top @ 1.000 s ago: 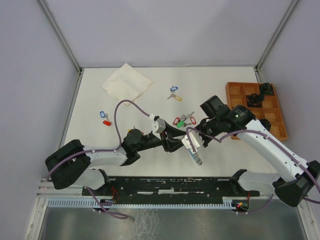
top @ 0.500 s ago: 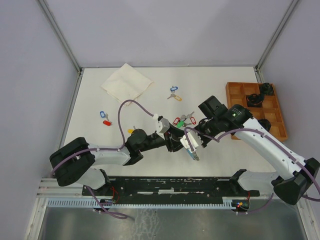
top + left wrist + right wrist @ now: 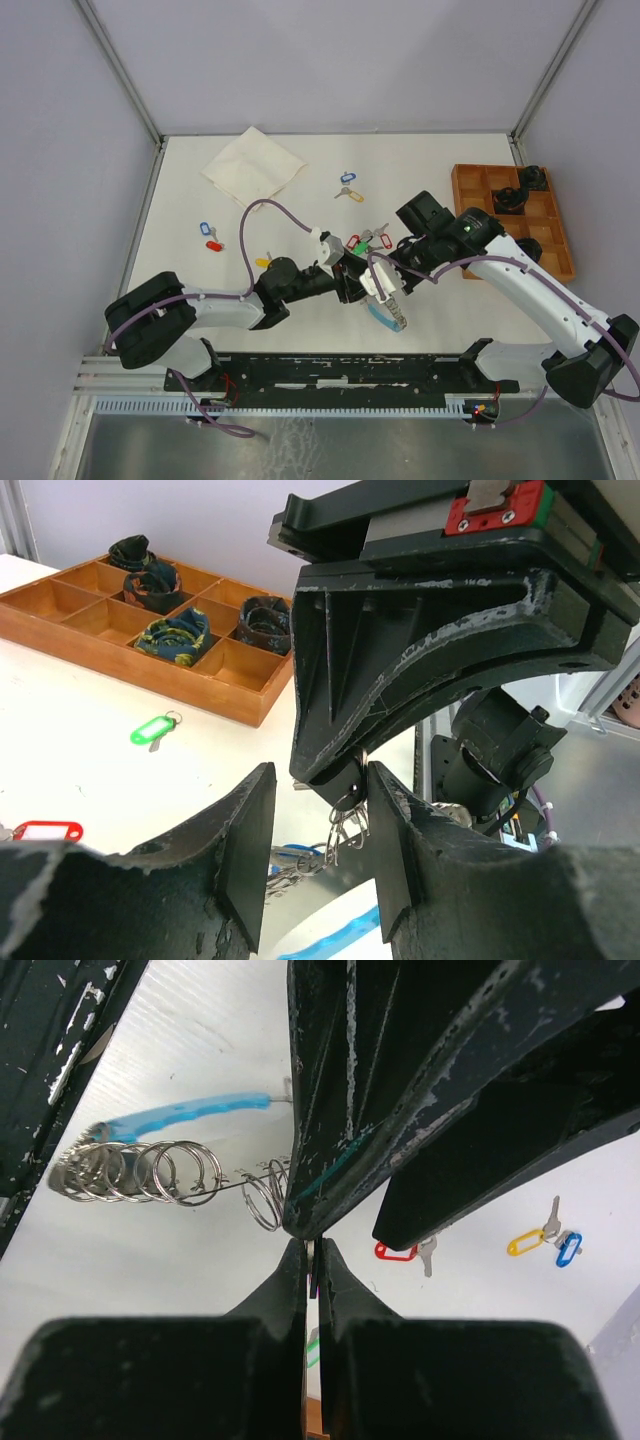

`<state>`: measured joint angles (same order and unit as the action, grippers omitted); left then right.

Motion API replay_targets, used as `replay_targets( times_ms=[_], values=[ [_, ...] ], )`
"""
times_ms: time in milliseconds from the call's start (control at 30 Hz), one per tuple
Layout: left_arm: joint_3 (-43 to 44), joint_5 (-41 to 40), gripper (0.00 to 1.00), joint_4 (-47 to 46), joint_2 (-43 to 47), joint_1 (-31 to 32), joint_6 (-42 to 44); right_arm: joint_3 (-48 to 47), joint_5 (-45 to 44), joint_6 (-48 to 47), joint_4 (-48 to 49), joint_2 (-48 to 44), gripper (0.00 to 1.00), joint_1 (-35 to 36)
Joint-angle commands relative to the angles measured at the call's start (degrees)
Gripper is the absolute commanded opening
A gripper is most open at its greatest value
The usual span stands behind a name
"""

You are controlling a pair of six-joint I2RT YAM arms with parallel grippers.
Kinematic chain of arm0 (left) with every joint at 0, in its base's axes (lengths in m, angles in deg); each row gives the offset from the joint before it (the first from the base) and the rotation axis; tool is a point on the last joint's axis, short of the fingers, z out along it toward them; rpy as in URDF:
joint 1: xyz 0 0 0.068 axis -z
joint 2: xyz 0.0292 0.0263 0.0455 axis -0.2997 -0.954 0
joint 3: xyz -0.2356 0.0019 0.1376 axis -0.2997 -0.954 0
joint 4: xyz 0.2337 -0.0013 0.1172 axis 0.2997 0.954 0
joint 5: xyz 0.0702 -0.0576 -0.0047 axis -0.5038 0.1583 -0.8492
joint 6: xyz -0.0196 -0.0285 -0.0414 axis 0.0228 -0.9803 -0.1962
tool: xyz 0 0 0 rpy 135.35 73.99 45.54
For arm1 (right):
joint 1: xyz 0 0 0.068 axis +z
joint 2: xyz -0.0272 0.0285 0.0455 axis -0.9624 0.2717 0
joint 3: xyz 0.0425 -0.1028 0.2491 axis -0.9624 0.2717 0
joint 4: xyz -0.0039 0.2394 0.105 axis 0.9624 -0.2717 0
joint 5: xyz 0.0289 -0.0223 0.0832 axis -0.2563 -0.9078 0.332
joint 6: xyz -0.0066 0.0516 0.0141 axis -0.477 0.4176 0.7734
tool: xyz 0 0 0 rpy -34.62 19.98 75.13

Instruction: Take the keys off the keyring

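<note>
The keyring, a light-blue band with silvery chain and a row of small rings, hangs well above the table below both grippers. Its blue band also shows in the right wrist view and the left wrist view. My right gripper is shut on a thin metal piece at the top of the keyring's bunch of rings. My left gripper is open, one finger on each side of the right gripper's tip, not touching the rings. From above the two grippers meet, the left beside the right.
Loose tagged keys lie on the table: green and red, blue, yellow, blue and red at the left, yellow. A folded cloth lies at the back left. A wooden compartment tray stands at the right.
My left gripper has moved right and now straddles the right gripper's tip. The right gripper and the keyring have shifted slightly left.
</note>
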<state>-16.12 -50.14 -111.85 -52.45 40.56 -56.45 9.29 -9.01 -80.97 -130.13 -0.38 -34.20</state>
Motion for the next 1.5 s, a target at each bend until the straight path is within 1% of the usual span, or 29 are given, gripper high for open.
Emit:
replay_targets(
  times_ms=[0, 133, 300, 467, 533, 567, 600, 633, 900, 1167, 1333, 1367, 1467],
  values=[
    [2.33, -1.07, 0.48, -1.73, -0.36, 0.33, 1.96, -3.27, 1.44, 1.0, 0.39, 0.24, 0.01, 0.23],
    [2.4, -0.64, 0.48, -1.75, -0.52, 0.43, 1.69, -3.39, 1.37, 1.44, 0.48, 0.23, 0.01, 0.28],
    [2.27, -2.04, 0.47, -1.29, -1.16, 0.47, 1.93, -3.61, 1.98, 1.71, 0.36, 0.06, 0.01, 0.26],
    [2.57, -2.79, 0.33, -0.56, -1.48, 0.5, 2.57, -3.62, 2.36, 1.95, 0.18, 0.12, 0.01, 0.23],
    [2.77, -3.2, 0.25, 0.27, -1.32, 0.52, 3.01, -3.62, 2.55, 1.96, 0.09, 0.12, 0.01, 0.29],
    [2.86, -3.41, 0.18, 0.58, -1.15, 0.46, 3.38, -3.61, 2.56, 2.09, 0.1, 0.12, 0.01, 0.25],
    [2.8, -3.56, 0.08, 0.91, -0.88, 0.46, 3.77, -3.6, 2.57, 2.19, 0.06, 0.15, 0.01, 0.23],
    [2.68, -3.73, 0.03, 1.13, -0.61, 0.46, 4.1, -3.62, 2.57, 2.31, 0.1, 0.13, 0.01, 0.22],
    [0.52, -4.81, 0.03, 1.47, 2.45, 0.4, 6.98, -3.88, 1.52, 7.65, 1.95, 0.3, 0.03, 0.19],
    [-1.92, -6.74, 0.03, -1.01, 5.7, 0.44, 6.92, -3.82, 2.2, 10.96, 3.28, 0.61, 0.16, -0.59],
    [-4.01, -7.84, 0.03, -4.73, 7.39, 0.43, 6.29, -3.52, 4.86, 12.41, 3.93, 0.14, 0.29, -2.04],
    [-4.69, -7.85, 0.03, -5.84, 7.7, 0.4, 6.14, -3.33, 5.74, 13.51, 4.53, -0.02, 0.34, -2.64],
    [-6.31, -7.4, 0.03, -10.37, 8.01, 0.39, 5.85, -2.91, 8.92, 15.08, 5.61, -0.66, 0.42, -4.56]
  ],
)
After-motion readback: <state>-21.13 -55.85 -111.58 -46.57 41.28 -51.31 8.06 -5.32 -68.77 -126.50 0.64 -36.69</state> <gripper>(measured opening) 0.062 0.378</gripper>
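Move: The small black-tagged keys at the right hand's shut tips hang between the left hand's open fingers, about 1 cm to its right and 1 cm below; they are about 1 cm under the right hand's point. From the left hand, the keyring's blue handle dangles some 7 cm back, 2 cm right and 6 cm below. On the table roughly 16 cm down, the red-and-green key pile lies about 13 cm ahead and 2 cm left. Almost in place, the left hand first shuts its fingers from half open, pinching the keys at the right hand's tips. The right fingers then open and let go while that hand shifts only about 1 cm forward and up, turning a little clockwise. Meanwhile the left, gripping, draws about 3 cm to the left, away from the right hand. ##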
